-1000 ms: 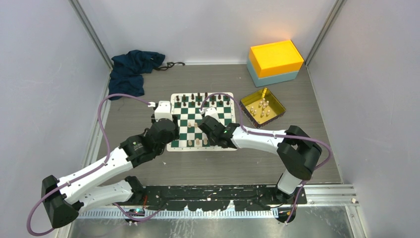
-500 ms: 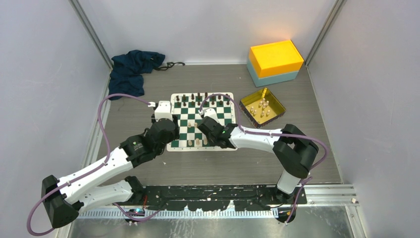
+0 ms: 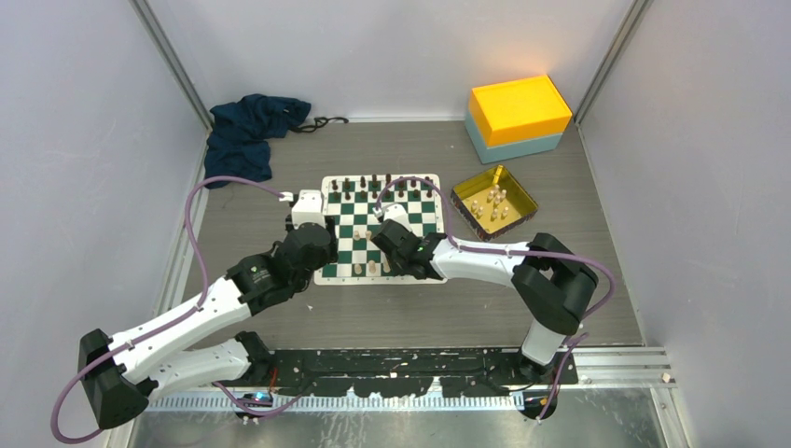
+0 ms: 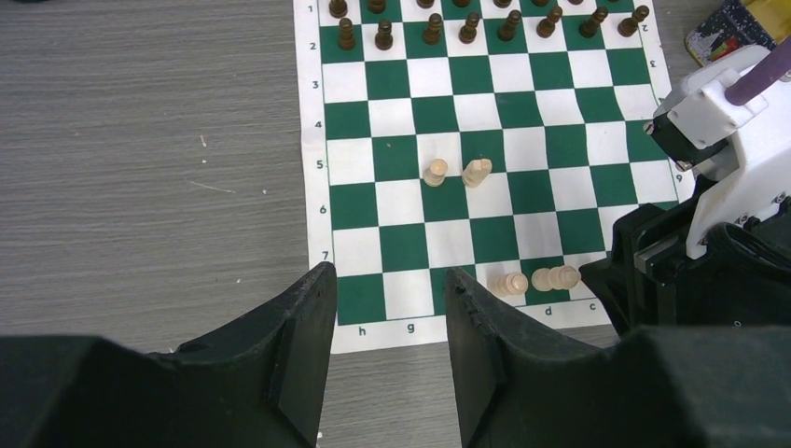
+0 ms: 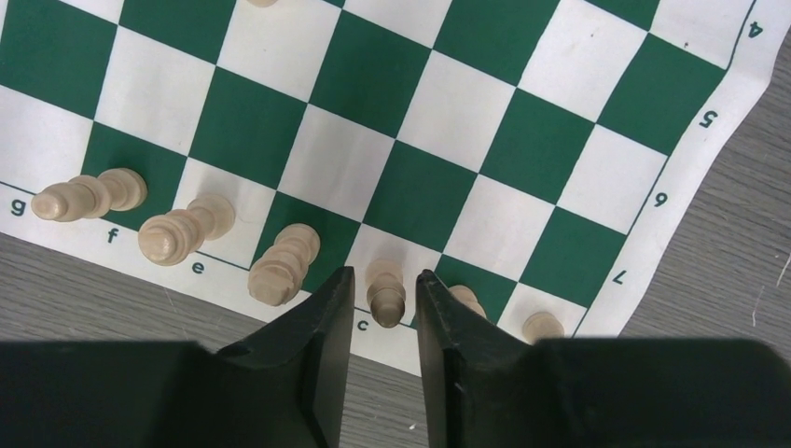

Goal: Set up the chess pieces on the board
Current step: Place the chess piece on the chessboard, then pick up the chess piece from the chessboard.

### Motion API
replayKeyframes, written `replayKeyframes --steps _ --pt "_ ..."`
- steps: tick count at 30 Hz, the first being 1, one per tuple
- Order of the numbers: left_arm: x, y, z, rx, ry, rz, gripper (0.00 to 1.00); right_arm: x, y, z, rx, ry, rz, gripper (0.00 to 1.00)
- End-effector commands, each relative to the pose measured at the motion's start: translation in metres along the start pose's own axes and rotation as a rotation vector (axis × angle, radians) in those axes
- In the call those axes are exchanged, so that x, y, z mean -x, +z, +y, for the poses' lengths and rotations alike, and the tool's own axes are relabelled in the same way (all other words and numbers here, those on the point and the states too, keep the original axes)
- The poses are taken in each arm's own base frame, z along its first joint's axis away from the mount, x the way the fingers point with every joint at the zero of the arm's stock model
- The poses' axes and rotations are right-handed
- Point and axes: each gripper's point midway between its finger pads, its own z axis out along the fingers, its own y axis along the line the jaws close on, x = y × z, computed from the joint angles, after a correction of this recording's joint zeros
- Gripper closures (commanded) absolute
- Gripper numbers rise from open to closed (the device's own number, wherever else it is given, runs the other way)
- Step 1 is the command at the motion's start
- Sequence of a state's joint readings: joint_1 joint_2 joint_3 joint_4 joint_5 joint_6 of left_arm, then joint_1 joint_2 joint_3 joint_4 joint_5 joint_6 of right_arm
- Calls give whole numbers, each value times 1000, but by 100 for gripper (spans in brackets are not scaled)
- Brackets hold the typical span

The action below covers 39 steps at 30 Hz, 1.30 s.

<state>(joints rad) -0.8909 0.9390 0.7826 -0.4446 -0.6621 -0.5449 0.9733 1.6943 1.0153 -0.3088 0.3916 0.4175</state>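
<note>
The green-and-white board [image 3: 359,217] lies mid-table. Black pieces [image 4: 470,26] fill its far two rows. Several cream chess pieces stand along the near row [image 5: 185,229], and two more sit mid-board [image 4: 435,173]. My right gripper [image 5: 384,275] is low over the near edge and open. One cream piece [image 5: 386,294] stands upright between its fingers on the c file, with a gap on each side. My left gripper [image 4: 390,275] hangs open and empty above the board's near-left corner [image 4: 373,299].
A gold tray [image 3: 522,191] right of the board holds several more cream pieces. A yellow-and-blue box [image 3: 519,109] sits at the back right, a dark blue cloth [image 3: 250,131] at the back left. The right arm's wrist [image 4: 728,140] shows in the left wrist view.
The right jaws have parted from the cream piece on the c file, which now stands free. The right arm edged slightly left. The left arm has not moved.
</note>
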Motion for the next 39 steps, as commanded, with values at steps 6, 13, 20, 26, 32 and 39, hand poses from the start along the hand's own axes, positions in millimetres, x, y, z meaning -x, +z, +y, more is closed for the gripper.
replayKeyframes --steps 6,13,20,26,32,39 --pt "11 1 -5 -7 -38 -44 53 30 -11 6 12 21 -77 55" --pt "13 0 -5 -3 -35 -46 50 49 -23 4 4 14 -116 52" --pt "9 8 -10 7 -20 -23 26 76 -38 -6 -3 32 -175 49" --pt "3 23 -16 22 -12 13 17 98 -49 -35 -37 103 -237 44" --pt "-13 52 -19 15 -49 85 16 107 -57 -65 -56 176 -275 43" --pt "-28 89 -26 1 -91 171 20 102 -54 -77 -58 198 -272 43"
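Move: The tray of pale pieces lies about 15 cm ahead of the right hand and 20 cm to its right, slightly below; the c8 piece stands between its fingers, with the b8 piece 3 cm right and the d8 piece 3 cm left. From the left hand, the nearer midboard piece is roughly 8 cm ahead, 5 cm right and 17 cm below; its neighbour stands 3 cm farther right, and the f8 piece is 1 cm ahead, 5 cm right. Right hand opens, rising 10 cm off c8 piece, forward-right; left opens, sinks 8 cm forward towards midboard piece. ##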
